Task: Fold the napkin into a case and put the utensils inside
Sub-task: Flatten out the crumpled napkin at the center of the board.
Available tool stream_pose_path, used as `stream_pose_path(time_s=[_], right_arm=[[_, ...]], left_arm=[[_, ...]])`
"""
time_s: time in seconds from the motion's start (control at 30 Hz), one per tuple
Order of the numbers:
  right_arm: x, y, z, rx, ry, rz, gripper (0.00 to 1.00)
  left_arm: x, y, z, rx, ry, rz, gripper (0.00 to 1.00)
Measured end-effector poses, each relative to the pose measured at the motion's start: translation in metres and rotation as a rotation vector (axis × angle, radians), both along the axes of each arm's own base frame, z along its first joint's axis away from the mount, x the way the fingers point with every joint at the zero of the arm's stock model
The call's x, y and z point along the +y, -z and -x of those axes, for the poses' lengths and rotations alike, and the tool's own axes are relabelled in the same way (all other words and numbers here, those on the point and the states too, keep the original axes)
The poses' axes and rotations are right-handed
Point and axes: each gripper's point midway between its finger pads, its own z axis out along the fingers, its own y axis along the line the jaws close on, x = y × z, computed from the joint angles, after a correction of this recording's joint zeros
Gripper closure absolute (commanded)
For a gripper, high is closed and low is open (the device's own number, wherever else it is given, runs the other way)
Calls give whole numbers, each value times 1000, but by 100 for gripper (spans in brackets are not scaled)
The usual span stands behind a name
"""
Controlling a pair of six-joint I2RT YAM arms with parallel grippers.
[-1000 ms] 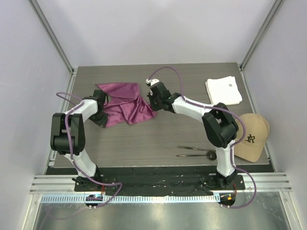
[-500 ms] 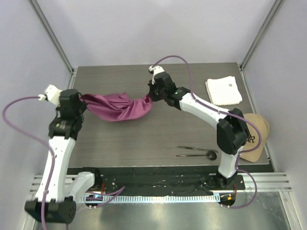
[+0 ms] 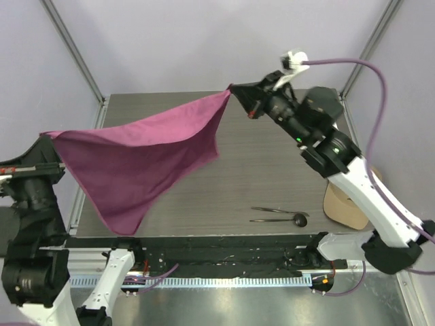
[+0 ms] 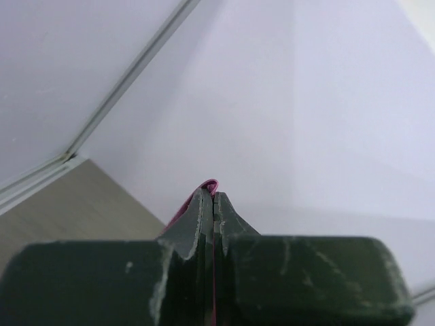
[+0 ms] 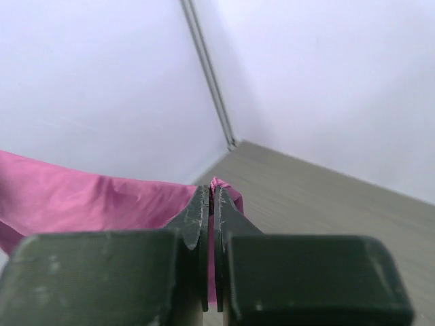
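Note:
The magenta napkin (image 3: pixel 143 159) hangs spread in the air above the table, stretched between both arms. My left gripper (image 3: pixel 46 138) is shut on its left corner, high over the table's left edge; a sliver of cloth (image 4: pixel 211 185) pokes past the tips. My right gripper (image 3: pixel 232 90) is shut on the opposite corner near the back middle, cloth (image 5: pixel 81 197) trailing off to its left. A loose corner droops toward the front left. The two dark utensils (image 3: pixel 275 214) lie side by side on the table at the front right, the spoon's round head to the right.
A tan cap (image 3: pixel 343 207) sits at the table's right edge, partly behind the right arm. Grey walls with metal corner posts (image 3: pixel 75 54) enclose the table (image 3: pixel 272 170). The white cloth is hidden behind the right arm.
Both arms have risen and swung apart, lifting the bunched napkin off the table and pulling it open into a hanging sheet. The utensils have not moved.

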Motion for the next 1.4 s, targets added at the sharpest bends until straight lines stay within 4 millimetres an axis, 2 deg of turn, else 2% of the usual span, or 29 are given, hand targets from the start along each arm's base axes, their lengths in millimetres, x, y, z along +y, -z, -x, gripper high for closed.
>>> stream_pose_path(time_s=[0.03,0.13,0.3,0.47,0.6,0.67,0.7,0.73,0.83,0.9,1.0,1.07,1.13,1.2,1.27,1.37,1.4], right_arm=[[-10,-14,17,-32,-21,-30,99],[-29,-35,48,-80,-55,-85,99],[-54,-56,83,-132,-86,-147,99],[-71,-65,109,-155,-113,-194,99],[-81,-65,119,-151,-108,-209,99],[-85,-67,119,-151,-94,-220,99],[-86,-66,117,-148,-81,-222,99],[-85,-64,112,-138,-65,-220,99],[-72,-48,85,-87,-17,-189,99],[-53,-26,55,-35,18,-138,99],[-22,19,4,42,76,-41,99],[1,61,-36,103,108,37,99],[18,117,-77,179,141,130,99],[29,166,-112,246,166,200,99],[37,215,-147,311,185,261,99],[45,265,-192,368,188,288,99],[47,274,-204,377,189,284,99]], left_arm=[[-4,-11,9,-32,24,-7,99],[-12,-27,24,-80,74,-20,99],[-28,-45,44,-136,166,-41,100],[-43,-51,61,-179,250,-57,99],[-46,-48,75,-200,271,-63,100],[-45,-39,73,-180,266,-54,100],[-44,-31,64,-150,260,-46,100],[-42,-24,57,-128,252,-36,100],[-37,21,15,30,213,10,100],[-32,59,-21,176,179,42,100],[-27,107,-70,369,130,68,100],[-24,145,-101,499,95,81,100],[-21,178,-121,599,67,85,100],[-15,215,-146,695,32,91,100],[-1,260,-168,801,-18,123,100],[29,326,-195,909,-75,193,100],[38,347,-201,942,-90,219,100]])
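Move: Both hands, already pinching the napkin's two upper corners, hold it high over the board. The board's centre, where it is to be spread, lies roughly 22 cm ahead, 35 cm right and 52 cm below the left hand. From the right hand it is about 6 cm ahead, 2 cm left and 50 cm down; the black spoon lies some 18 cm back and 14 cm right, with the slim utensil 3 cm beyond the spoon, both also about 50 cm below. Keeping their pinch on the napkin's corners, both hands first swing back and a little up and right, the left about 8 cm back and the right 12. They then sweep together forward and down, about 30 cm each way, drifting left towards the end, while the wrists tip the fingers down, the left much more, by some 60 degrees. ##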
